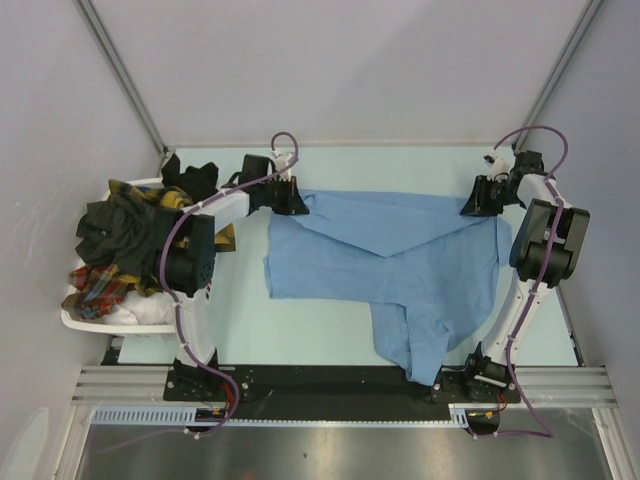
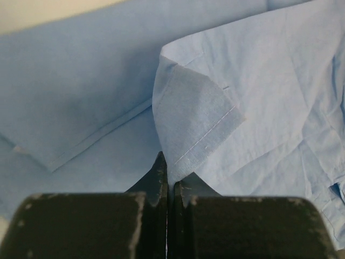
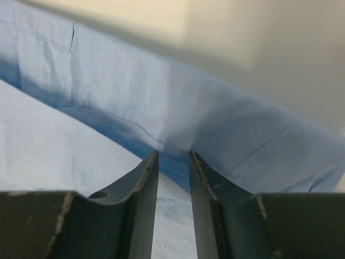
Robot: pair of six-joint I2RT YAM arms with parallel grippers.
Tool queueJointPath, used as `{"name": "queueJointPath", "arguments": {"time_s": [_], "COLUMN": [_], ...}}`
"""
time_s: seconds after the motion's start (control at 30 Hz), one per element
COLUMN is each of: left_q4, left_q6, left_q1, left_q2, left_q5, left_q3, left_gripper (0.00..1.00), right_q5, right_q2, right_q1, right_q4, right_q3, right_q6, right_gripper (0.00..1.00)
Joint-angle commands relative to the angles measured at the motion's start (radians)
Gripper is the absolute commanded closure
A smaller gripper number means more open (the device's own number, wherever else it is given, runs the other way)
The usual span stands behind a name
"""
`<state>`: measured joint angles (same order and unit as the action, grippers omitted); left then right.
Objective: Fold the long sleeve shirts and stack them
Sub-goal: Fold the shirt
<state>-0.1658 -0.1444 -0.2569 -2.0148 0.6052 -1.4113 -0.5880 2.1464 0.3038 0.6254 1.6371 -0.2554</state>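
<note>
A light blue long sleeve shirt [image 1: 400, 260] lies spread over the middle of the table, one part folded across it. Its lower part reaches the table's near edge. My left gripper [image 1: 300, 203] is at the shirt's far left corner, shut on a hemmed fold of the blue cloth [image 2: 199, 124]; the jaws [image 2: 170, 178] pinch it tight. My right gripper [image 1: 470, 208] sits at the far right corner. Its fingers [image 3: 173, 156] stand apart, with a raised fold of the shirt [image 3: 135, 91] at their tips and cloth showing between them. More shirts, dark [image 1: 110, 230], red plaid [image 1: 95, 282] and yellow plaid [image 1: 165, 197], are heaped at the left.
A white basket [image 1: 75, 320] at the table's left edge holds the heap of shirts. Grey walls close in the back and sides. The arm bases stand on a black rail [image 1: 330, 378] at the near edge.
</note>
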Motion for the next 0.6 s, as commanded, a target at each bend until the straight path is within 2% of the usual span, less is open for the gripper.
{"name": "queueJointPath", "arguments": {"time_s": [0.0, 0.17, 0.2, 0.37, 0.43, 0.47, 0.5, 0.57], "left_q4": [0.121, 0.129, 0.124, -0.013, -0.059, -0.070, -0.080, -0.113], "left_q6": [-0.072, -0.077, -0.075, 0.015, 0.086, 0.109, 0.132, 0.195], "left_q1": [0.044, 0.062, 0.064, 0.068, 0.068, 0.068, 0.068, 0.068], "left_q2": [-0.016, -0.039, -0.044, -0.027, 0.032, 0.057, 0.088, 0.158], "left_q5": [0.013, -0.008, -0.018, -0.036, -0.032, -0.045, -0.062, -0.147], "left_q3": [0.031, 0.046, 0.046, 0.015, 0.040, 0.055, 0.087, 0.110], "left_gripper": [0.98, 0.93, 0.84, 0.60, 0.42, 0.41, 0.35, 0.34], "right_q5": [-0.006, -0.007, -0.009, -0.007, 0.010, 0.016, 0.025, 0.036], "right_q2": [-0.063, -0.092, -0.094, -0.126, -0.147, -0.167, -0.184, -0.209], "right_q1": [-0.015, -0.026, -0.031, -0.043, -0.054, -0.055, -0.055, -0.058], "right_q4": [0.022, 0.028, 0.034, 0.115, 0.169, 0.181, 0.192, 0.212], "right_q3": [0.061, 0.096, 0.107, 0.148, 0.139, 0.116, 0.104, 0.072], "right_q6": [-0.033, -0.047, -0.051, -0.100, -0.156, -0.175, -0.200, -0.222], "right_gripper": [0.66, 0.63, 0.62, 0.62, 0.62, 0.62, 0.62, 0.62]}}
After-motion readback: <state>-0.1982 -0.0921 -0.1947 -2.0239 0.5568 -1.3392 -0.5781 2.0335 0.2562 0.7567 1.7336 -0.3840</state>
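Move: The left hand holds a pinched corner of the shirt's folded-over flap; its laying spot on the shirt's far left end is about 4 cm to the left, level in reach, some 5 cm below. The shirt's far edge runs roughly 5 cm ahead of it, and the flap's near point lies 12 cm back, 23 cm right. The right hand is low over the shirt's far right corner, which lies about 5 cm right, level in reach and 2 cm down. The shirt's gathered left corner is carried some 4 cm left and as far down onto the shirt's far left end by the left hand, whose shut fingers then spread to about two thirds, letting go of it and easing a little back. Meanwhile the right hand, fingers still partly open, rises about 7 cm off the shirt's far right corner, tilting slightly. ##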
